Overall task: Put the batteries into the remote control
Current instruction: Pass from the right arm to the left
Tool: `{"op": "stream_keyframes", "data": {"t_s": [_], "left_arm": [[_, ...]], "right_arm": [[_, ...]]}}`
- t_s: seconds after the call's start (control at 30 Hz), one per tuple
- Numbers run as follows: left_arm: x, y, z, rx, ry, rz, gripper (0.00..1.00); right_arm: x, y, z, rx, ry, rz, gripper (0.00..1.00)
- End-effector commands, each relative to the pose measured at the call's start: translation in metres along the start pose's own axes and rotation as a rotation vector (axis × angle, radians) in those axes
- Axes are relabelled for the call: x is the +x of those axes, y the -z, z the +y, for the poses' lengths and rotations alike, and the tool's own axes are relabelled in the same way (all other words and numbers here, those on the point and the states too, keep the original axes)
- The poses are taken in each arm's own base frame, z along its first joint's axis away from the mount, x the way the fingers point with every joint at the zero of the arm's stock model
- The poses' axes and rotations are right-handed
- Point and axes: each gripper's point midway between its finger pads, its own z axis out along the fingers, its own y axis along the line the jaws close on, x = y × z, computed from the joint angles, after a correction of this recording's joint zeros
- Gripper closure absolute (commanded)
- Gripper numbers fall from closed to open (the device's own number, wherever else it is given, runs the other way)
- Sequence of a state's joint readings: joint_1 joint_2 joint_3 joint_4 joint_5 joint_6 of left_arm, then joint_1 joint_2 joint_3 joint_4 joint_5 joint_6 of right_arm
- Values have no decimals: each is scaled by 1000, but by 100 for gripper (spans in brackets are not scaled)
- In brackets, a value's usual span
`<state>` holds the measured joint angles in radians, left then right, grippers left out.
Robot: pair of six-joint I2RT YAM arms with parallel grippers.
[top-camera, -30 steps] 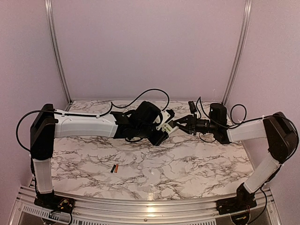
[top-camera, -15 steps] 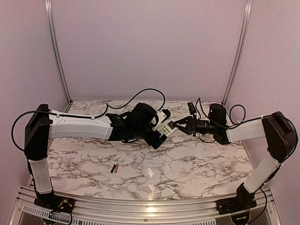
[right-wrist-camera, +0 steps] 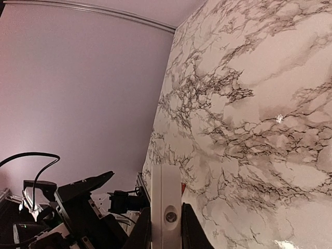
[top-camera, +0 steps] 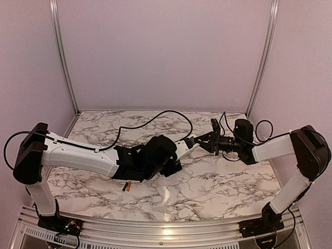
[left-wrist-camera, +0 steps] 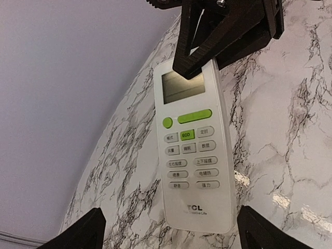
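Observation:
The white remote control [left-wrist-camera: 192,150] hangs face-up above the marble, with its grey display, green buttons and TCL mark towards the left wrist camera. My right gripper [top-camera: 199,141] is shut on its display end; in the right wrist view the remote [right-wrist-camera: 165,202] shows end-on between the two fingers. My left gripper [left-wrist-camera: 174,236] stands open. Its fingertips [left-wrist-camera: 83,233] sit wide apart on either side of the remote's lower end and do not touch it. The batteries [top-camera: 127,185], one dark and one orange, lie side by side on the table near the front, left of centre.
The marble table [top-camera: 218,181] is enclosed by lilac walls with metal rails [top-camera: 262,62] at the back corners. A black cable [top-camera: 155,120] loops over the table behind the left arm. The left arm's dark wrist [right-wrist-camera: 78,207] shows low in the right wrist view.
My left gripper opened, let go of the remote and drew back towards the near left. My right gripper closed on the remote's end and now holds it alone.

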<state>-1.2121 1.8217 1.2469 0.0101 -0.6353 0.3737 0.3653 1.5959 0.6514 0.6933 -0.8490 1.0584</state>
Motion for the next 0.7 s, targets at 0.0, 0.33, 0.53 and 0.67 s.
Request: {"op": "stream_keyframes", "data": {"t_s": [0.0,0.33,0.53,0.67], "left_arm": [[-1,-6,-7,-64,-97,13,9],[8,-20,-7,-217,-228,69,26],[3,-14,10,-351,-250,58,45],[0,-7,11,-402,-284,40,57]], "right_arm": [[-4,6,20,-66,6,-16,100],[2,7,28,-108,-33,-3,100],[10,4,26,-104,-63,12,100],[11,3,24,-93,-72,11,100]]}}
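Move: The remote hangs in my right fingers by its display end. Its middle is about 4 cm ahead of my open left hand, 5 cm to the right and a couple below, with the TCL end reaching back almost between my left fingertips. From my right hand, that middle lies some 5 cm to the left and 1 cm back and down. The two batteries lie on the table, roughly 19 cm left of my left hand, 11 cm back and 16 cm below. My left hand dips about 3 cm, then eases forward a couple of centimetres and partway back up towards the remote's free TCL end, fingers tilting up and left side rolling up, some 20 degrees in all. Its wide-open fingers close to about half around that end; whether they touch can't be seen. My right hand keeps its pinch on the display end, lifting about 1.5 cm and drawing back 1 cm as it tilts slightly. ##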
